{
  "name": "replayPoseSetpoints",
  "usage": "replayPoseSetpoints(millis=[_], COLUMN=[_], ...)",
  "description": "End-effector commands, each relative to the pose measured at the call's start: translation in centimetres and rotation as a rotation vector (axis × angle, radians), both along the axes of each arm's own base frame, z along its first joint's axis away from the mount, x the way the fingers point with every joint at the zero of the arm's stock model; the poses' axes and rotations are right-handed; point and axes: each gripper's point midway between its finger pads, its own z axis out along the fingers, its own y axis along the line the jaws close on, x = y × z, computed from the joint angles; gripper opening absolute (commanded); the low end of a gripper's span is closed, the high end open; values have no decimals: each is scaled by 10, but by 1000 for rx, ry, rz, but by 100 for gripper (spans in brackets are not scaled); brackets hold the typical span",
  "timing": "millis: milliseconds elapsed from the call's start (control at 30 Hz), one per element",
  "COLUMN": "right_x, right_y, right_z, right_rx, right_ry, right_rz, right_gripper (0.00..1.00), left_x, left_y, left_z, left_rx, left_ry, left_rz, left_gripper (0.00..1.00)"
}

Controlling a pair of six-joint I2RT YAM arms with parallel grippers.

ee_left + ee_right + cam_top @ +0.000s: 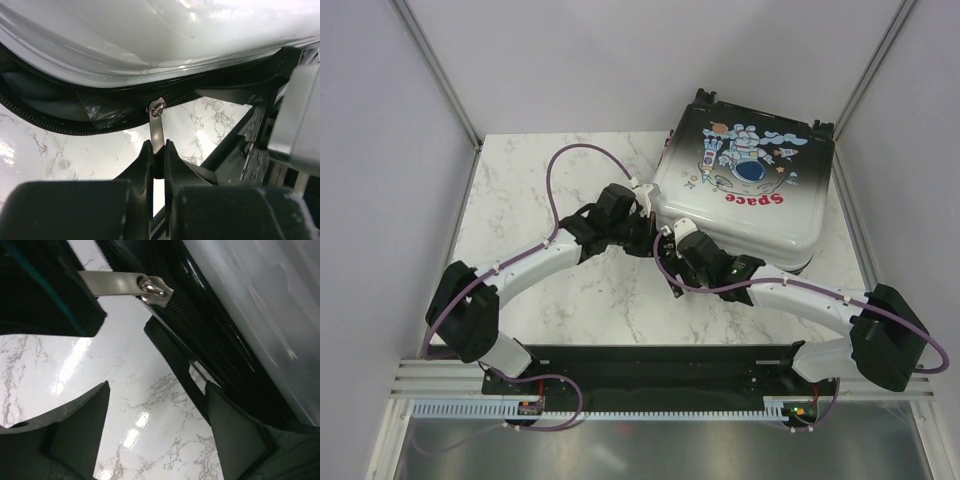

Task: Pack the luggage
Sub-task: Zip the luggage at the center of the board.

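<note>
The luggage (pixel 750 190) lies flat at the back right of the table, its astronaut and red "Space" print facing up. My left gripper (pixel 648 215) is at its near-left corner. In the left wrist view that gripper (pixel 158 146) is shut on the silver zipper pull (pixel 157 131), with the white shell (pixel 150 40) above and the black zipper track (pixel 50 127) running off to the left. My right gripper (pixel 672 238) sits just beside it, low along the case's front edge. In the right wrist view it (pixel 157 392) stands open over bare marble, and the zipper pull (pixel 117 284) shows above it.
The white marble table (pixel 570 290) extends left and in front of the case. Grey walls with metal posts close in the sides and back. A black base plate (pixel 640 365) spans the near edge. Purple cables (pixel 560 165) loop off both arms.
</note>
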Motion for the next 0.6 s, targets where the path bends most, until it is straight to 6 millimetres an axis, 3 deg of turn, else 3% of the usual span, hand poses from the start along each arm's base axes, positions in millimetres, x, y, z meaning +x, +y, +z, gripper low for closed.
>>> replayPoseSetpoints(millis=[0, 33, 67, 167, 233, 367, 400, 567], right_x=[8, 8, 7, 4, 4, 5, 4, -3], right_y=[-51, -51, -52, -52, -52, -58, -60, -65], right_z=[-42, -44, -45, -50, -54, -58, -59, -64], right_rx=[-192, -193, -194, -196, -202, -229, -234, -237], right_ry=[47, 51, 55, 75, 86, 95, 99, 133], right_rz=[-159, -164, -169, -177, -181, -228, -238, -273], right_gripper=[83, 76, 62, 44, 39, 4, 0, 0], left_x=[-22, -22, -22, -22, -22, -19, -18, -15], left_y=[2, 2, 2, 3, 4, 14, 17, 37], left_z=[51, 51, 52, 54, 53, 51, 49, 47], left_rx=[-100, -101, -103, -104, -102, -76, -70, -36], left_ry=[-52, -55, -58, -65, -69, -90, -90, -124], left_rz=[-85, -86, -88, -90, -91, -49, -37, 33], left_gripper=[2, 2, 2, 2, 2, 2, 2, 2])
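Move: Pinched in the left fingers, the zipper pull has the suitcase's front-left corner, where the zip is still open, about 6 cm ahead and 4 cm to the left. From the open right hand, the suitcase handle's left part is roughly 2 cm ahead, 1 cm right and 1 cm lower; the zipper slider sits some 7 cm ahead and 3 cm left. That handle part is about 4 cm back, 5 cm right and 4 cm below the left hand. Closing from wide open to nearly shut, the right gripper eases about 2 cm forward and a little down, swinging slightly right and back again, and pinches the left part of the suitcase handle. The left hand keeps its pinch on the zipper pull and draws it about 2.5 cm left towards the front-left corner, slowly at first, then faster. ##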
